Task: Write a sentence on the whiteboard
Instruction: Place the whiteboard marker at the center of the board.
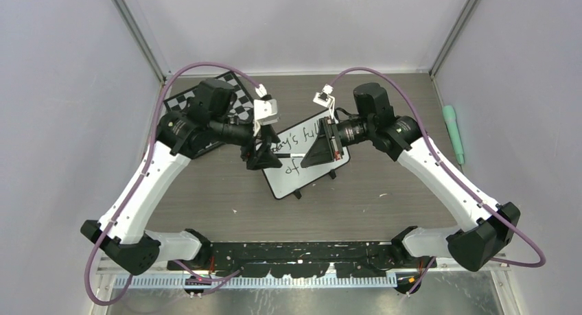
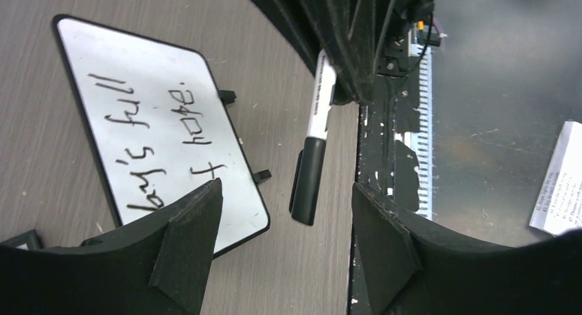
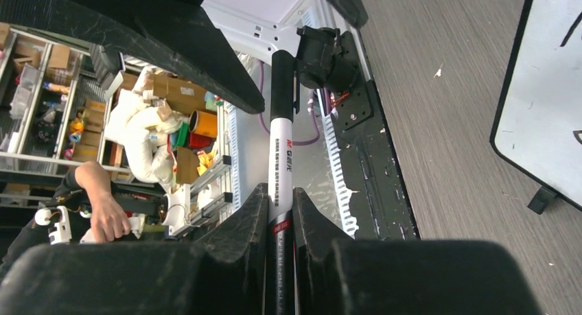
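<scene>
The whiteboard (image 1: 312,172) lies tilted at the table's middle, with the sentence (image 1: 300,138) on it in black marker. In the left wrist view the whiteboard (image 2: 103,82) shows the words "day's full" and "f hope." of the sentence (image 2: 147,143). My right gripper (image 1: 322,150) is shut on a black-and-white marker (image 3: 281,150), held level above the board, its black capped end (image 2: 307,181) pointing at my left gripper (image 1: 264,154). The left gripper (image 2: 285,239) is open, its fingers (image 2: 192,239) wide apart on either side of the capped end and not touching it.
A checkered chessboard (image 1: 240,102) lies at the back left, partly under the left arm. A teal pen-like thing (image 1: 453,131) rests by the right wall. A printed sheet (image 2: 559,184) lies beyond the table's near edge.
</scene>
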`<action>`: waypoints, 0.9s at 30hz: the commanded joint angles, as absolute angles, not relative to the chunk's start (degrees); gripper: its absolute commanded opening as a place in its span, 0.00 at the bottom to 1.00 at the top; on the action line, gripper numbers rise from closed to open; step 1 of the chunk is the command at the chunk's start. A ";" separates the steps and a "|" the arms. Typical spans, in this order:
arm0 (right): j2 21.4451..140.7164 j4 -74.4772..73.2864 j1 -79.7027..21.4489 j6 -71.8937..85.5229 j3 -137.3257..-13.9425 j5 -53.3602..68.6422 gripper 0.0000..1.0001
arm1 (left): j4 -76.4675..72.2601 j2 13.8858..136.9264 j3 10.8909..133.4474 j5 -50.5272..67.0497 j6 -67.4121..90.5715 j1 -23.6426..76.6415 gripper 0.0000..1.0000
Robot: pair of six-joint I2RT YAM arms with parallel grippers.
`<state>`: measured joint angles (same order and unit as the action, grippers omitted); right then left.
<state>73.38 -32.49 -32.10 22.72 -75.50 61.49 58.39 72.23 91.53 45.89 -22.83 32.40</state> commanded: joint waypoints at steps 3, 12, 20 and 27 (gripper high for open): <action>73.36 -29.99 -33.28 23.71 -77.44 63.37 0.00 | 55.91 72.79 91.58 49.96 -22.58 34.53 0.59; 73.81 -30.71 -33.23 23.49 -78.92 63.46 0.00 | 57.48 73.48 90.52 51.03 -23.09 36.19 0.30; 73.66 -32.44 -33.23 22.27 -79.47 62.73 0.00 | 58.80 72.87 89.66 47.97 -24.83 36.39 0.27; 74.13 -32.47 -33.69 21.58 -79.45 62.22 0.00 | 58.11 74.14 90.30 51.25 -22.55 37.99 0.00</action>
<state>73.91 -32.84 -33.01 22.68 -77.43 62.35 58.96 73.78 89.69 48.23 -24.49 36.93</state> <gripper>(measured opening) 0.196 0.100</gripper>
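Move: The marker's black cap, sticking out of the right gripper, is only about 2 cm to the right of your left hand, some 2 cm back and 3 cm below it. The right gripper holding the marker is roughly 10 cm to the right, 1 cm back and 2 cm lower. The whiteboard's middle is some 13 cm ahead, 9 cm right and 32 cm below. From the right hand, the cap is about 8 cm to the left, 1 cm back and 1 cm lower. Bring the open left gripper back and to the right, about 2 cm each way, with a slight clockwise turn, closing the fingers as you go; then sink some 1.5 cm and shut them to pinch the marker's cap. Keep the right gripper's hold on the white barrel, letting it rise about 1 cm. ##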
